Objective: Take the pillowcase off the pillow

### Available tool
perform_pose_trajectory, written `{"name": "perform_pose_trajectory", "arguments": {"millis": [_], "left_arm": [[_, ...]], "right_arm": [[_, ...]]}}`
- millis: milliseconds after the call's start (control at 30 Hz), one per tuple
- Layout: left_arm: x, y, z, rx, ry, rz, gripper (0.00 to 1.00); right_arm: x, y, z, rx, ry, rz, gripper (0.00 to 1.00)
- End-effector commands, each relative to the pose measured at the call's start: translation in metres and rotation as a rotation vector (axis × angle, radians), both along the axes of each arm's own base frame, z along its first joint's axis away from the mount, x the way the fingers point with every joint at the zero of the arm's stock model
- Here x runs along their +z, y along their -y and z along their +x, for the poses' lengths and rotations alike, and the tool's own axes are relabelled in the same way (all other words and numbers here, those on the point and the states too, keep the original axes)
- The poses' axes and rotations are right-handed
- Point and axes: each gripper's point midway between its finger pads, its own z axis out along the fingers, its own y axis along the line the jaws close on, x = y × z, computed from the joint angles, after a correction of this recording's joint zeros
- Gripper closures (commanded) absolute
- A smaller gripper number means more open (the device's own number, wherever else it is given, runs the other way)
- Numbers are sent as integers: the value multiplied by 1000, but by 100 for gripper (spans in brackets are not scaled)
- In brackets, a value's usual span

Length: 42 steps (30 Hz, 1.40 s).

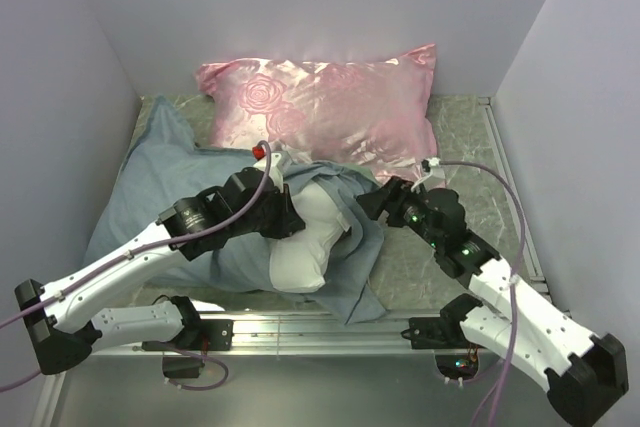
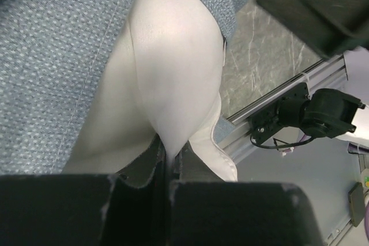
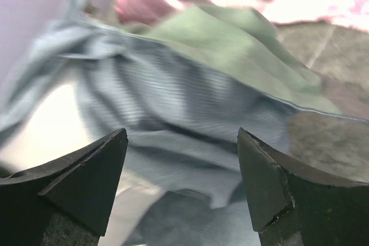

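The off-white pillow (image 1: 305, 242) lies near the table's front, half out of the pillowcase (image 1: 150, 187), whose grey-blue inside shows. My left gripper (image 1: 291, 219) is shut on a fold of the pillow (image 2: 167, 56), pinched tight at the jaws (image 2: 168, 155); the pillowcase (image 2: 57, 56) covers its left side. My right gripper (image 1: 366, 204) stands open just right of the pillow, over the bunched pillowcase edge. In the right wrist view the right gripper (image 3: 181, 142) has nothing between its fingers; the pillowcase (image 3: 190, 102) lies beyond them, with its green outside (image 3: 230, 38) showing.
A shiny pink rose-patterned pillow (image 1: 330, 107) lies at the back of the marbled table (image 1: 460, 137). Walls close in on the left, back and right. A metal rail (image 1: 330, 332) runs along the near edge by the arm bases.
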Motion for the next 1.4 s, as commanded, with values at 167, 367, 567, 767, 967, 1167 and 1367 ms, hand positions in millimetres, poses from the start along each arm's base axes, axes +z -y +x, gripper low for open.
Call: {"name": "perform_pose_trajectory", "arguments": {"millis": [167, 367, 567, 767, 967, 1167, 1367], "left_arm": [[39, 4, -3, 5, 59, -120, 99], [39, 0, -12, -6, 50, -127, 99], [35, -2, -24, -34, 32, -131, 99], [30, 2, -39, -76, 12, -155, 99], [43, -5, -56, -94, 9, -187, 99], [71, -15, -73, -135, 34, -274, 99], [132, -18, -92, -218, 107, -466, 99]], "right_arm": [[-6, -8, 35, -20, -30, -101, 15], [16, -10, 54, -40, 6, -24, 37], [24, 2, 69, -91, -5, 3, 90], [27, 12, 89, -151, -29, -10, 100], [13, 48, 129, -269, -97, -20, 100], [15, 58, 162, -309, -116, -30, 100], [5, 31, 169, -251, -132, -20, 100]]}}
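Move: The pillowcase hem that the right hand's open fingers will shut on lies about 5 cm ahead, 1 cm left and 3 cm below. From the left hand, already gripping the white pillow, that hem is some 12 cm ahead, 15 cm right and 6 cm lower; the white pillow's middle is about 3 cm ahead, 5 cm right and 8 cm below. The pink pillow's middle lies some 35 cm ahead of the right hand, 13 cm left and 12 cm lower. Right goes forward about 14 cm, pinching the hem midway, while left draws the pillow back and up. ##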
